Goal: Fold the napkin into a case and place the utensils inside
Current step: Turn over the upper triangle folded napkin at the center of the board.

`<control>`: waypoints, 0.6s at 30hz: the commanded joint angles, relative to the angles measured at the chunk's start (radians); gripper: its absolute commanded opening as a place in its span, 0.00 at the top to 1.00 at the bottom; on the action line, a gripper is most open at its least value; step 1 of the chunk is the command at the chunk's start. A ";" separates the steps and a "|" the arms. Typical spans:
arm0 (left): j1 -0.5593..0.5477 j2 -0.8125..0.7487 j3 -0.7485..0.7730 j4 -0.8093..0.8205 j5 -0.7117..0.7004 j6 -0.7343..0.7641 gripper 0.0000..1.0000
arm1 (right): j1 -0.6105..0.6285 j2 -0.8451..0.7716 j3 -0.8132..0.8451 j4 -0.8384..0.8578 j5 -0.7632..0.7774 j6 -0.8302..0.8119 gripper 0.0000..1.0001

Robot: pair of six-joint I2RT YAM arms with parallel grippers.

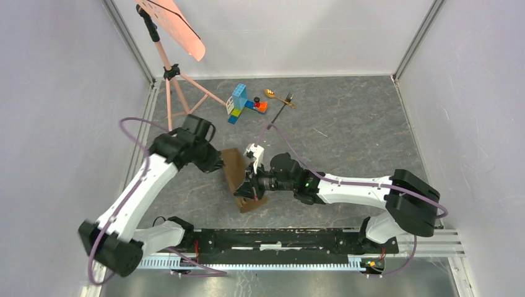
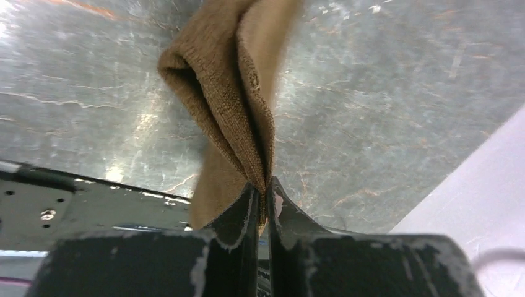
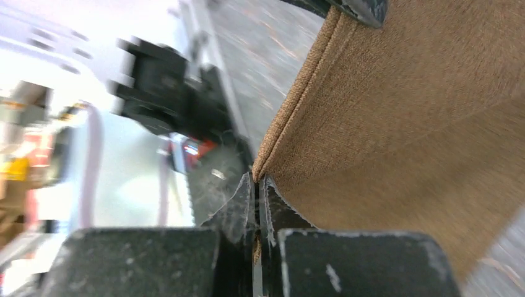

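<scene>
The brown napkin [image 1: 237, 176] hangs folded between both grippers near the table's middle. My left gripper [image 1: 218, 162] is shut on its far corner; in the left wrist view the cloth [image 2: 238, 93] is pinched at the gripper [image 2: 265, 185]. My right gripper [image 1: 250, 184] is shut on the near corner; in the right wrist view the cloth [image 3: 402, 111] runs up from the gripper [image 3: 257, 179]. The gold spoon [image 1: 271, 94] and the thin dark fork [image 1: 283, 106] lie on the table at the back, apart from both grippers.
Colourful toy blocks [image 1: 242, 103] sit just left of the utensils. A pink stand [image 1: 170, 68] with a tilted panel rises at the back left. White walls close in the sides and back. A black rail [image 1: 278, 238] runs along the near edge.
</scene>
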 commanded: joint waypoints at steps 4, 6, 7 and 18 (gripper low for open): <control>0.013 -0.045 0.197 -0.088 -0.299 0.130 0.98 | -0.042 0.116 -0.129 0.691 -0.466 0.493 1.00; -0.005 0.078 0.199 0.022 -0.250 0.190 0.98 | -0.082 0.173 -0.224 0.859 -0.493 0.597 1.00; -0.015 0.144 0.210 0.052 -0.231 0.206 0.98 | -0.105 0.201 -0.261 0.931 -0.502 0.641 1.00; -0.211 0.856 0.641 0.169 -0.139 0.453 0.98 | -0.359 0.443 -0.620 1.360 -0.584 0.733 1.00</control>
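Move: Both hands already pinch the same edge of the folded napkin, high over the board. From the left hand, the landing spot for its corner is about 5 cm ahead, 10 cm right and 13 cm below; the toy blocks stand some 30 cm ahead and 8 cm right, and the fork lies about 28 cm ahead and 20 cm right. From the right hand, its own landing spot is about 4 cm ahead, 9 cm right and 13 cm below. Keeping the napkin's edge pinched in shut fingers, both hands swing it together a little further up and left, some 6 cm up and 3 cm left, then reverse quickly, sweeping down about 15 cm, right 10 cm or more and somewhat forward towards the board. On the way the left hand turns about 30 degrees clockwise, while the right, its fingers pointing mainly left, rolls by nearly 40 degrees. ##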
